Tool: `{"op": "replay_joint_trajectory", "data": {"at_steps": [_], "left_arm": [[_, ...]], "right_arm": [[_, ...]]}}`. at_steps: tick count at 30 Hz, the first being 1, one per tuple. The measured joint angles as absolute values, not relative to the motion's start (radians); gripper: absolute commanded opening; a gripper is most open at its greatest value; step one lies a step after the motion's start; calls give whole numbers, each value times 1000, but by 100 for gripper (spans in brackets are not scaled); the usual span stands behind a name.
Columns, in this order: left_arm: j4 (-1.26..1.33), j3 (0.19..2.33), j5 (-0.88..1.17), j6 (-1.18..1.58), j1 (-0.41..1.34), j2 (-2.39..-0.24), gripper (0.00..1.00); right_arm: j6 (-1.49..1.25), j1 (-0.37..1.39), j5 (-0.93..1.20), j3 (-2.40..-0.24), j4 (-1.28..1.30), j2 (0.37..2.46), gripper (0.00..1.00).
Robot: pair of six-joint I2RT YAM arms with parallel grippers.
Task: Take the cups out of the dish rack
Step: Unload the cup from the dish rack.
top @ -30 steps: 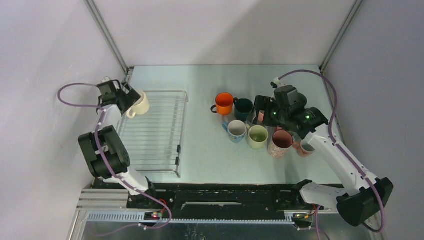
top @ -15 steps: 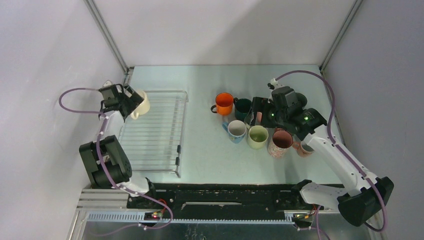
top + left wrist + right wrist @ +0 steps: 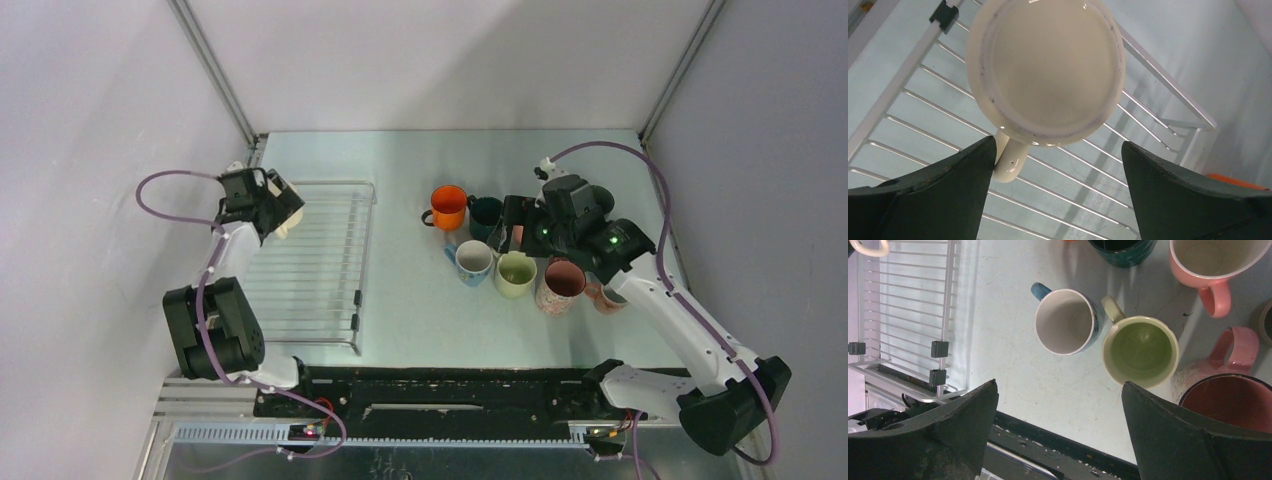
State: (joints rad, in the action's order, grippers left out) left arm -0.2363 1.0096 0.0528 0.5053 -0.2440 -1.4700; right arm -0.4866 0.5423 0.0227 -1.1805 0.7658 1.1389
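Observation:
A cream cup [image 3: 1048,65] stands upside down on the dish rack [image 3: 1168,82] at its far left corner. My left gripper [image 3: 1058,150] hangs open just over it, and the cup's handle [image 3: 1010,162] lies next to the left fingertip. From the top view the left gripper [image 3: 272,205] hides most of that cup [image 3: 287,228]. The rest of the dish rack [image 3: 310,280] is bare. My right gripper [image 3: 1058,390] is open with nothing in it, above the cups grouped on the table: white-and-blue [image 3: 1066,321], pale green [image 3: 1140,350], pink [image 3: 1215,260], dark teal [image 3: 1122,250].
On the table right of the rack stand an orange cup [image 3: 448,207], a dark teal one [image 3: 487,214] and a speckled pink cup with a dark red inside [image 3: 562,285]. The right arm [image 3: 660,300] reaches over this group. A black rail [image 3: 450,385] runs along the near edge.
The left gripper has moved right and down over the cream cup, which it now mostly covers in the top view. The right gripper has barely shifted.

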Motion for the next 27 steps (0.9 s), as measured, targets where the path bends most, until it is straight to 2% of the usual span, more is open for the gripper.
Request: {"op": "replay_joint_trajectory", "data": {"at_steps": [11, 14, 21, 27], "left_arm": [[-345, 1010, -89, 452, -145, -1493, 98], [-369, 1010, -121, 443, -136, -1514, 92], [-385, 1011, -175, 408, -135, -1549, 69], [-384, 1012, -199, 354, -135, -1575, 62]], "right_arm": [[-496, 545, 20, -1157, 765, 1116, 100], [-498, 545, 20, -1156, 765, 1115, 100], [-498, 545, 20, -1131, 757, 1104, 99], [-498, 545, 20, -1123, 754, 1103, 99]]}}
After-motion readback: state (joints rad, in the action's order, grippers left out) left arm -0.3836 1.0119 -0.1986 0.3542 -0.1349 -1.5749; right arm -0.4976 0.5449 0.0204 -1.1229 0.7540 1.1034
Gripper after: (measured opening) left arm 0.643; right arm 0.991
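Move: Upside down on the rack, the cream cup has its middle about 4 cm straight ahead of the left hand and 8 cm below. Its handle sticks back towards the robot, some 2 cm behind the hand and 8 cm down. The rack's left rail runs about 6 cm to the left of the cup's middle and level with it; its far rail has its middle 9 cm ahead of the hand and 9 cm right. From the right hand the cup lies roughly 17 cm ahead, 48 cm left and 18 cm below. Sinking about 6 cm and drawing back some 3 cm, the left hand comes down to the cream cup's handle, swinging slightly right and then left again. The wrist tips the fingers nearly 20 degrees steeper and rolls the hand's left side up; late on, the wide-open fingers close by about a third, one on each side of the handle, not yet visibly gripping it. ##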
